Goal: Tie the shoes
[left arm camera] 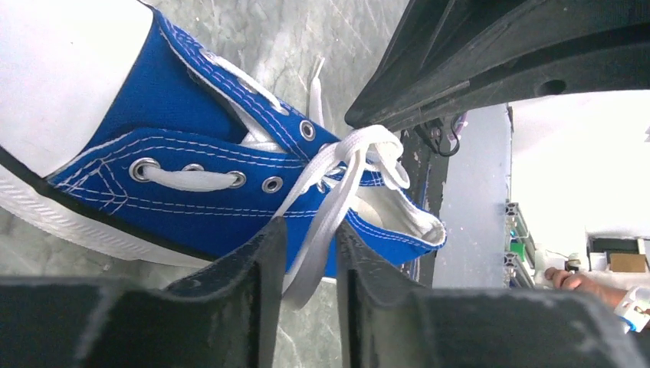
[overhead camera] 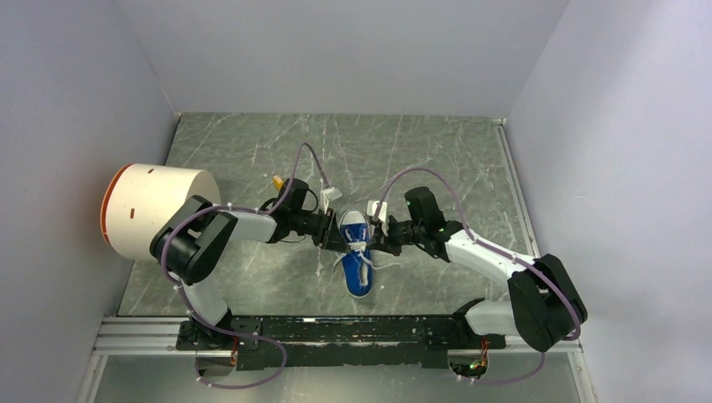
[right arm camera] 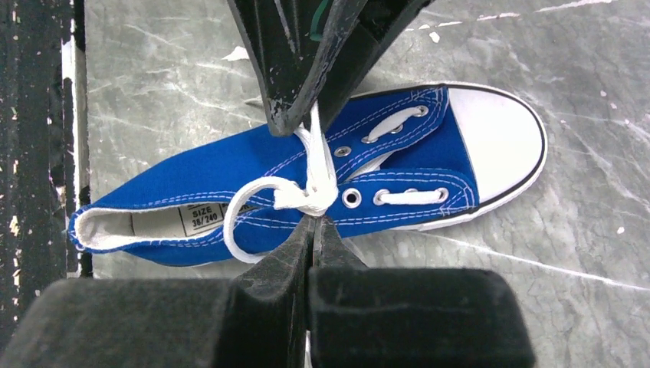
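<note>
The blue canvas shoe (overhead camera: 357, 252) with its white toe cap lies mid-table, toe pointing away from the arm bases. Both grippers meet over its laces. My left gripper (left arm camera: 310, 226) is open at the shoe's left side; a white lace loop (left arm camera: 331, 207) hangs loosely between its fingers. My right gripper (right arm camera: 314, 221) is shut at the shoe's right side, its tips pressed against the white knot (right arm camera: 310, 195) with a strip of lace pinched between them. A second loop (right arm camera: 238, 230) droops over the shoe's side. In the top view the left gripper (overhead camera: 336, 233) and right gripper (overhead camera: 375, 243) flank the shoe.
A large white cylinder with an orange rim (overhead camera: 155, 210) lies at the table's left edge behind the left arm. A small yellow block (overhead camera: 278, 180) sits behind the left wrist. Grey walls enclose three sides; a black rail (overhead camera: 336, 332) runs along the near edge.
</note>
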Controlling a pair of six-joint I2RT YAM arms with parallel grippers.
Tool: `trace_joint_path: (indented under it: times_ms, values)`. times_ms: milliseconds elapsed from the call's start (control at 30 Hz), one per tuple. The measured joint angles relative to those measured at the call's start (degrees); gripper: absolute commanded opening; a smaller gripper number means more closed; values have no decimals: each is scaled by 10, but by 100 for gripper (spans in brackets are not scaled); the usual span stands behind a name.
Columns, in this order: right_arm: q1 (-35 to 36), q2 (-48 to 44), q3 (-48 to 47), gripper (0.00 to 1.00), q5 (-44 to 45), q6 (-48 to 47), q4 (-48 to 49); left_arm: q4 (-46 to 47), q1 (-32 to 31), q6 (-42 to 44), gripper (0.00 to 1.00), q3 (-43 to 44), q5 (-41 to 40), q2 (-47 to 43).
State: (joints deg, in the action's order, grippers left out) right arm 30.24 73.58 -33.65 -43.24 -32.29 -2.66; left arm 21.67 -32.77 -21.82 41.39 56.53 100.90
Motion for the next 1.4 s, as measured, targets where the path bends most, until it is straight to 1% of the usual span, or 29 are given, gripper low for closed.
trace_joint_path:
  times_ms: [67, 133, 167, 300, 467, 633, 800, 1000, 1100, 1233, 1400]
  values:
    - [0, 0, 0, 0, 2, -2, -6, -11, 4, 7, 15, 0, 0, -1]
    - [0, 0, 0, 0, 4, -4, -12, -20, 6, 14, 7, 0, 0, -2]
    - [0, -1, 0, 0, 6, -5, -17, -24, 7, 17, 5, 0, 0, -2]
    - [0, -5, -6, 0, 18, -4, -46, -38, 9, 23, 5, 0, -4, -11]
    - [3, -2, -53, 0, 36, 6, -114, -62, 9, 34, 5, 0, -9, -43]
    - [9, 23, -96, 0, 53, 18, -175, -108, 9, 52, 5, -8, -26, -83]
    - [9, 56, -130, 0, 66, 27, -231, -153, 9, 64, 5, -12, -47, -87]
    - [10, 81, -162, 0, 85, 43, -284, -174, 9, 64, 5, -27, -64, -95]
    - [8, 81, -164, 0, 114, 67, -286, -181, 9, 63, 5, -30, -73, -103]
    - [-2, 80, -164, 0, 157, 127, -258, -186, 9, 57, 5, -30, -77, -107]
    - [-11, 86, -158, 0, 160, 204, -217, -219, 9, 53, 5, -30, -84, -107]
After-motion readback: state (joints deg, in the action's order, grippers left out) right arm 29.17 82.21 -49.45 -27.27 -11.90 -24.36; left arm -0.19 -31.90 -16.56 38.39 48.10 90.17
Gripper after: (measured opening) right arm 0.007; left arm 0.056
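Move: Between the left hand's half-open fingers lies the lace loop, roughly 1 cm to the right of the hand point. The knot sits about 4 cm to that hand's right and 1 cm below, the toe cap some 10 cm ahead, 2 cm right and 5 cm down, and a white fleck on the table about 5 cm back, 7 cm left and 9 cm down. For the right hand, already shut on its lace, the knot is about 2 cm left and 1 cm lower; the shoe's middle is 1 cm back, 3 cm left and 5 cm below. Closing on the lace loop, the left fingers pinch it, rise a little and then draw it left about 4 cm and back some 2.5 cm, away from the knot towards the white fleck. The right hand keeps its grip on its lace, pulling about 3 cm to the right, then swinging forward nearly 3 cm while tilting and turning clockwise some 25 degrees. ##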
